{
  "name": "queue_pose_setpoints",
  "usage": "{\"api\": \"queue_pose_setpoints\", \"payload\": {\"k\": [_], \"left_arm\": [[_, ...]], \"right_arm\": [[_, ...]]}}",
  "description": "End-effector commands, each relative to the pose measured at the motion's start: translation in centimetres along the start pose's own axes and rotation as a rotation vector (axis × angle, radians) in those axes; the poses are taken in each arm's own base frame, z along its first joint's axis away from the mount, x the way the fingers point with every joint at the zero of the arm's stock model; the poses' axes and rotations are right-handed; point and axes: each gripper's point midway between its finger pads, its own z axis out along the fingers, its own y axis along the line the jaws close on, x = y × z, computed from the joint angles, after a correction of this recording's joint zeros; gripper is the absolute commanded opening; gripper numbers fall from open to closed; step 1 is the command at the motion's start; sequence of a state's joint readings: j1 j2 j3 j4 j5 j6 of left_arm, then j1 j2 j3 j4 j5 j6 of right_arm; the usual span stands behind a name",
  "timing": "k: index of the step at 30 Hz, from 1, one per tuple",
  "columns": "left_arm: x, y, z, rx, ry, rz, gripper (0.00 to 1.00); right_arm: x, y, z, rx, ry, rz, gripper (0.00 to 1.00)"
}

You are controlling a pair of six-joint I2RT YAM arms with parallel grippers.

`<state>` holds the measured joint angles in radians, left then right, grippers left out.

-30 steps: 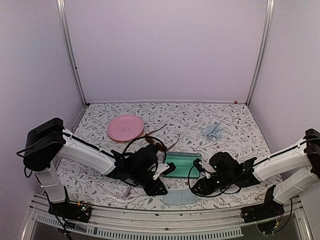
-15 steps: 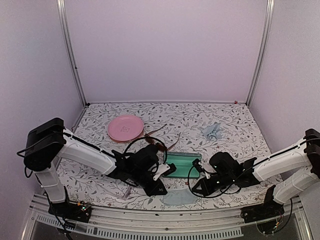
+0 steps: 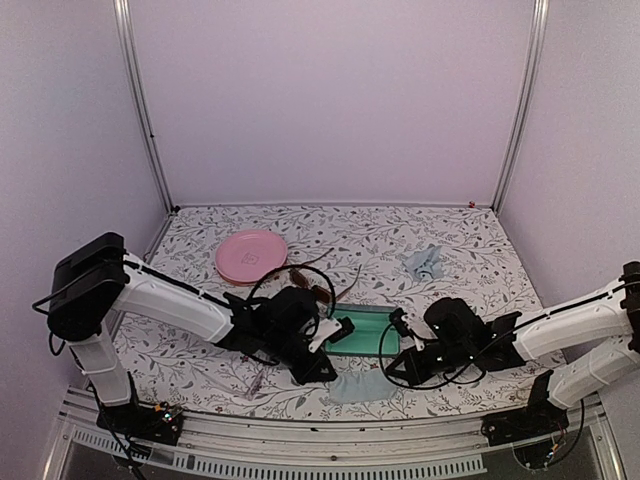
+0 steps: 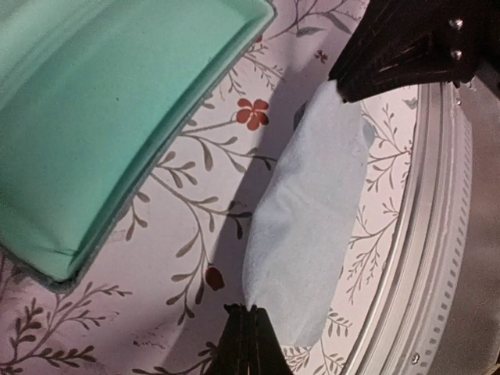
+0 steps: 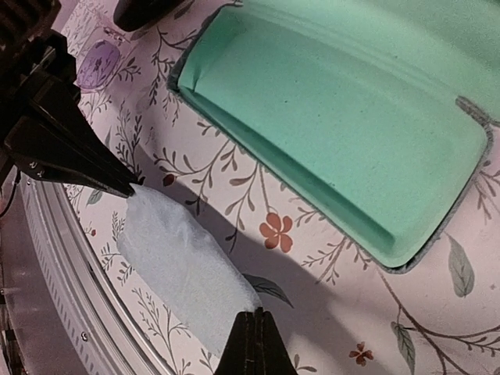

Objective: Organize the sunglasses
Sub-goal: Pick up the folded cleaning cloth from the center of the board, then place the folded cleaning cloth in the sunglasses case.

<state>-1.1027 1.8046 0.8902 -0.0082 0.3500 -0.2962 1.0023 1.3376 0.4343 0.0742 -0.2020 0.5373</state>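
A pale blue cloth hangs stretched between my two grippers near the table's front edge. My left gripper is shut on its left end. The right gripper is shut on the other end. The cloth sags as an open sheet just above the floral table. The reddish-brown sunglasses lie behind my left arm, partly hidden by it. A pale purplish lens shows beyond the left gripper in the right wrist view.
An open case with a green lining lies just behind the cloth. A pink plate sits at the back left and a crumpled blue cloth at the back right. A metal rail runs along the front edge.
Both grippers have closed on the ends of the pale blue cloth. The cloth, flat on the table before, is now held by its two ends, still spread as a sheet, and raised slightly.
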Motion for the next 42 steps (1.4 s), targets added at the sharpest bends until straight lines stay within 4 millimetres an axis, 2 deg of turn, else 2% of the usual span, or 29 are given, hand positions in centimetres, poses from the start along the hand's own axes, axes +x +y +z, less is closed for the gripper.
{"api": "queue_pose_setpoints", "payload": {"k": [1, 10, 17, 29, 42], "left_arm": [[-3.1, 1.0, -1.7, -0.036, -0.068, 0.018, 0.00], [-6.2, 3.9, -2.0, -0.095, -0.093, 0.019, 0.00], [-7.1, 6.2, -1.9, -0.149, -0.085, 0.013, 0.00], [-7.4, 8.3, -1.5, -0.200, -0.067, 0.008, 0.00], [-8.4, 9.5, -1.8, -0.229, -0.076, 0.030, 0.00]], "right_arm": [[-2.7, -0.8, -1.0, 0.037, -0.080, 0.010, 0.00], [-6.2, -2.2, -1.7, 0.098, -0.160, 0.003, 0.00], [-7.9, -3.3, -0.9, 0.154, -0.167, -0.006, 0.00], [-8.6, -4.6, 0.3, 0.207, -0.151, -0.004, 0.00], [-9.3, -5.1, 0.8, 0.242, -0.147, -0.030, 0.00]]}}
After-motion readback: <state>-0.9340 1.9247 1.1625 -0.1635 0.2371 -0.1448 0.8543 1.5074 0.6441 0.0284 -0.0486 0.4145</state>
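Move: Both hands already pinch the blue cloth by its far corners just above the table. The open green case's tray is centred about 9 cm ahead of the left hand and 7 cm to its right, about 3 cm lower; from the right hand it is some 9 cm ahead, 7 cm left and 4 cm down. The brown sunglasses lie roughly 20 cm ahead of the left hand, 2 cm left; the black case is about 14 cm ahead, 9 cm left. Forward side by side, the left hand about 11 cm and the right slightly less, both arms carry the stretched cloth from in front of the green case over its tray towards the raised lid. They arc up 3 to 4 cm, then sink about 2 cm while slowing, fingertips tilting some 10 degrees forward. Fingers stay shut on the corners. ##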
